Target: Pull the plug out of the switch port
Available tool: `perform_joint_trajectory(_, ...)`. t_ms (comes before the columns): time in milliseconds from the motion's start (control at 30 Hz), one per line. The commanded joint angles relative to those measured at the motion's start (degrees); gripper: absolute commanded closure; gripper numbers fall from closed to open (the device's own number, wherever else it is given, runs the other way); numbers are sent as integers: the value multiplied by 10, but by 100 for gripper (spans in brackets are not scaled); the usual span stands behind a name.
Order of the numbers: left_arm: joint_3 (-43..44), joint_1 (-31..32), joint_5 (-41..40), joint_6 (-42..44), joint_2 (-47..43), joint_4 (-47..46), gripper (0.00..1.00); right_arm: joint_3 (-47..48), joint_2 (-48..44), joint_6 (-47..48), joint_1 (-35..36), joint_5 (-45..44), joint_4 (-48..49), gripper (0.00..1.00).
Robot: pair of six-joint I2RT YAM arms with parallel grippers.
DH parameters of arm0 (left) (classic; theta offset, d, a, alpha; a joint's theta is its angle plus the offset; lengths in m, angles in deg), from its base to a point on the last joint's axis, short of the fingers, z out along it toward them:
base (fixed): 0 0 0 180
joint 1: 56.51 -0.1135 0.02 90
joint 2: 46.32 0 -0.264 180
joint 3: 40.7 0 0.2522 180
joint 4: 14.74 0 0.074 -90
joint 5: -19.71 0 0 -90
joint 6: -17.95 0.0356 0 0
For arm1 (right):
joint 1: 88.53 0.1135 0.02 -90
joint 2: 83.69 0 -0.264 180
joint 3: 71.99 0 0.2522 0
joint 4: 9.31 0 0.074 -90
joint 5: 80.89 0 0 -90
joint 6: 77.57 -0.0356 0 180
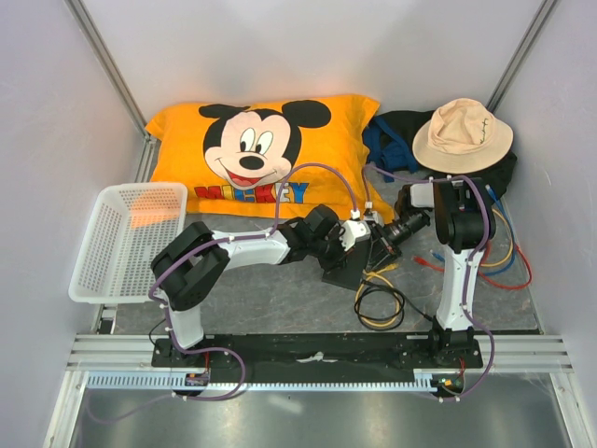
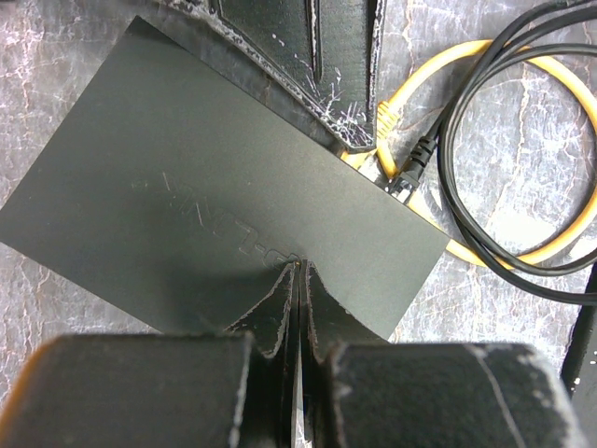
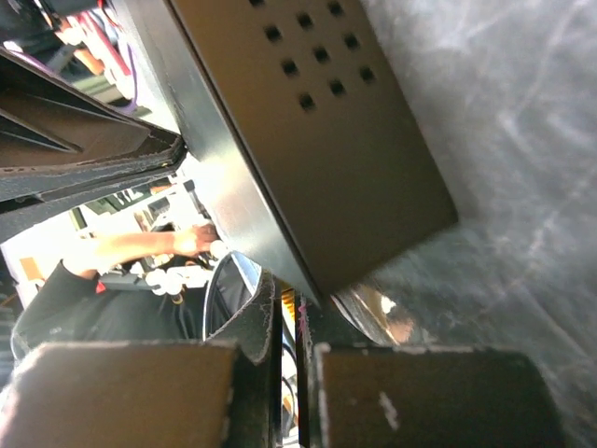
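The switch (image 2: 215,196) is a flat matte-black box lying on the mat, small in the top view (image 1: 347,264). My left gripper (image 2: 300,269) is shut, with nothing between its jaws, and its tips rest on the switch's top face. A yellow plug (image 2: 386,170) and a black plug (image 2: 410,173) sit in the switch's narrow edge. My right gripper (image 3: 289,303) is shut at that edge, its fingers (image 2: 317,65) showing in the left wrist view. A sliver of yellow shows in the thin gap between its tips. I cannot tell whether it is pinched there. The switch's vented side (image 3: 326,140) fills the right wrist view.
Coiled yellow cable (image 1: 381,317) and black cable (image 2: 485,187) lie right of the switch. A white basket (image 1: 126,238) stands at the left. A Mickey pillow (image 1: 261,149) and a beige hat (image 1: 462,135) lie at the back. More coloured cables (image 1: 508,271) trail at the right.
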Motion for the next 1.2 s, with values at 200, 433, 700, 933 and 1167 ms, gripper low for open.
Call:
perform_joint_trajectory(200, -2, -11, -43, 50, 77, 117, 98, 23, 11, 168, -45, -193, -90, 100)
perform_joint_trajectory(433, -3, -16, -47, 52, 76, 118, 98, 79, -4, 238, -117, -146, -163, 100)
perform_joint_trajectory(700, 4, -15, -43, 50, 85, 117, 98, 210, -116, 178, -164, -178, -162, 100)
perform_joint_trajectory(933, -5, -14, -46, 54, 80, 108, 98, 304, -121, 170, -236, -257, -162, 100)
perform_joint_trajectory(1167, -9, -9, -45, 54, 81, 105, 98, 364, -75, 164, -288, -265, -156, 95)
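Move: At the switch's right-hand edge the right fingers are already shut on the yellow plug. The tangle of pulled cables lies about 28 cm to its right and 4 cm farther out. The black plug sits roughly 2 cm back, level sideways; the switch's middle is about 4 cm left and 2 cm ahead. From the left hand, the switch's middle is 2 cm ahead and 2 cm below, the yellow plug some 5 cm right. Drawing the yellow plug out of its port, the right hand goes low and to the right for about 8 cm, then sweeps forward, up and on to the right towards the pulled cables, ending some 24 cm right, 14 cm forward and 10 cm up. Its wrist swings steeply downward while the shut fingers keep the cable; the left fingertips stay on the switch's top, holding it. ##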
